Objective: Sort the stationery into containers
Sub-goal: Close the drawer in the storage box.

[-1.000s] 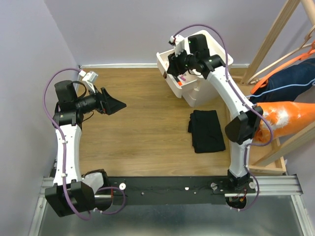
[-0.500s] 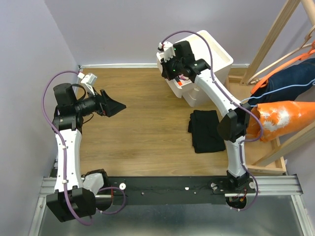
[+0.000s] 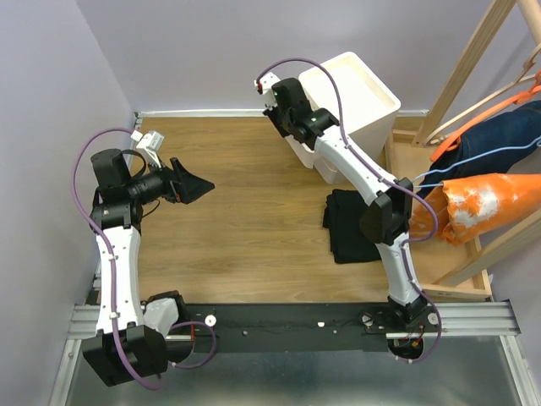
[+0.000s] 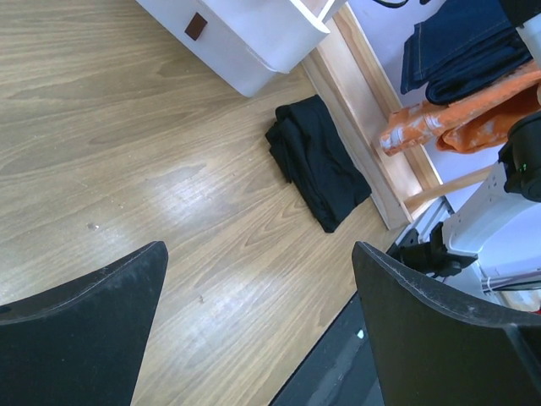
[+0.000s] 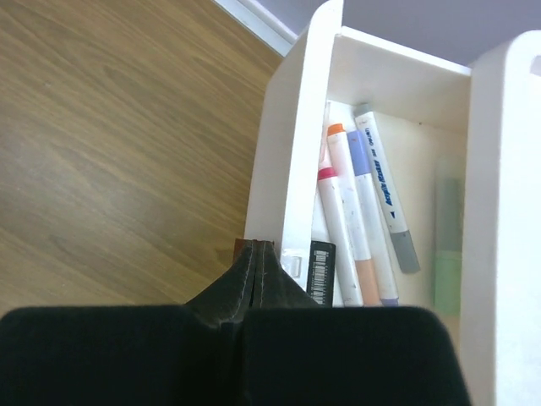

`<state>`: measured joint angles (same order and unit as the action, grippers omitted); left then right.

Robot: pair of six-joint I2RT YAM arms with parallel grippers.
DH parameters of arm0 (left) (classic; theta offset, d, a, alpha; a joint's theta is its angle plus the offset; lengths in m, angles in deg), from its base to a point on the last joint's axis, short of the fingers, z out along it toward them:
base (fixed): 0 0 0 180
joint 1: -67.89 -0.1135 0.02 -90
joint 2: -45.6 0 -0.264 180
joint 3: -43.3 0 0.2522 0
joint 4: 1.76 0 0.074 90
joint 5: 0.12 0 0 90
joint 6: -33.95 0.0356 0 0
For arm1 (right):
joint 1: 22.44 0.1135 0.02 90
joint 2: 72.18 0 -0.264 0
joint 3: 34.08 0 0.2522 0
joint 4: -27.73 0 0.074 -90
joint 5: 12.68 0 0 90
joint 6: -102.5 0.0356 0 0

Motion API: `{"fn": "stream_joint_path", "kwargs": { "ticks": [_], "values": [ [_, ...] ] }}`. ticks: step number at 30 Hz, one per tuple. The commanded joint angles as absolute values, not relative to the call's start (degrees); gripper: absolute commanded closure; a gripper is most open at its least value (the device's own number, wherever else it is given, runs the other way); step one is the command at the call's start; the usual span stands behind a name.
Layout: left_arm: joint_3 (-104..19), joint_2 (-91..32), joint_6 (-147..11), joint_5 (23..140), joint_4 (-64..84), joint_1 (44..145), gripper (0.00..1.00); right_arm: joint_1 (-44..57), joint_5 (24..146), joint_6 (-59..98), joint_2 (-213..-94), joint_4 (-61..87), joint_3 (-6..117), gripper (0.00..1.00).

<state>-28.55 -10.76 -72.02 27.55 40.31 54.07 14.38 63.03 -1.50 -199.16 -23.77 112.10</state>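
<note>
In the right wrist view an open cream-white drawer (image 5: 292, 152) holds several markers (image 5: 342, 220), among them a white one with a grey end (image 5: 385, 190) and a blurred pale-green highlighter (image 5: 448, 254). My right gripper (image 5: 259, 251) is shut, its tips at the drawer's front wall beside the small brown handle (image 5: 242, 246). From above, the right gripper (image 3: 292, 127) sits at the front left of the white cabinet (image 3: 355, 89). My left gripper (image 3: 193, 182) hangs open over the left of the table, nothing between its fingers (image 4: 101, 304).
A folded black cloth (image 3: 355, 224) lies on the wooden table right of centre, also in the left wrist view (image 4: 317, 161). A wooden clothes rack (image 3: 473, 68) with orange and navy garments (image 3: 482, 203) stands along the right edge. A lower drawer with a brown handle (image 4: 196, 25) faces the table.
My right gripper has shut and swung from above the open drawer, leftward, to its front edge. The left arm has barely moved.
</note>
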Motion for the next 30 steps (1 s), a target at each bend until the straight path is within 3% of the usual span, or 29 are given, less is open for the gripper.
{"fn": "stream_joint_path", "kwargs": {
  "ticks": [1, 30],
  "values": [
    [-27.2, -9.5, -74.3, 28.2, 37.1, 53.7, 0.01, 14.5, 52.4, -5.0, -200.3, -21.7, 111.3, 1.0],
    [-22.2, -6.6, -77.2, 27.2, 33.3, 53.7, 0.01, 9.6, 41.1, -8.7, -199.7, -16.2, 104.5, 0.99]
  ]
}}
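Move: The right hand's shut fingertips are at the open top drawer's front, beside its brown handle; the middle of that front is only about 2 cm to the right and 2 cm below. The pens in the drawer lie some 5 cm right, 4 cm ahead and 5 cm lower; the storage box's body stands about 16 cm right and 8 cm ahead, its middle 10 cm lower. From the left hand the drawer front is roughly 22 cm ahead, 21 cm right and 8 cm below. With its shut fingertips against the outside of the drawer front by the handle, the right hand pushes the drawer into the storage box, going about 8 cm right and half as far forward at a level height. It starts slowly, then quickens in the last third, the wrist swinging some 15 degrees clockwise and rolling its left side down as it goes. ##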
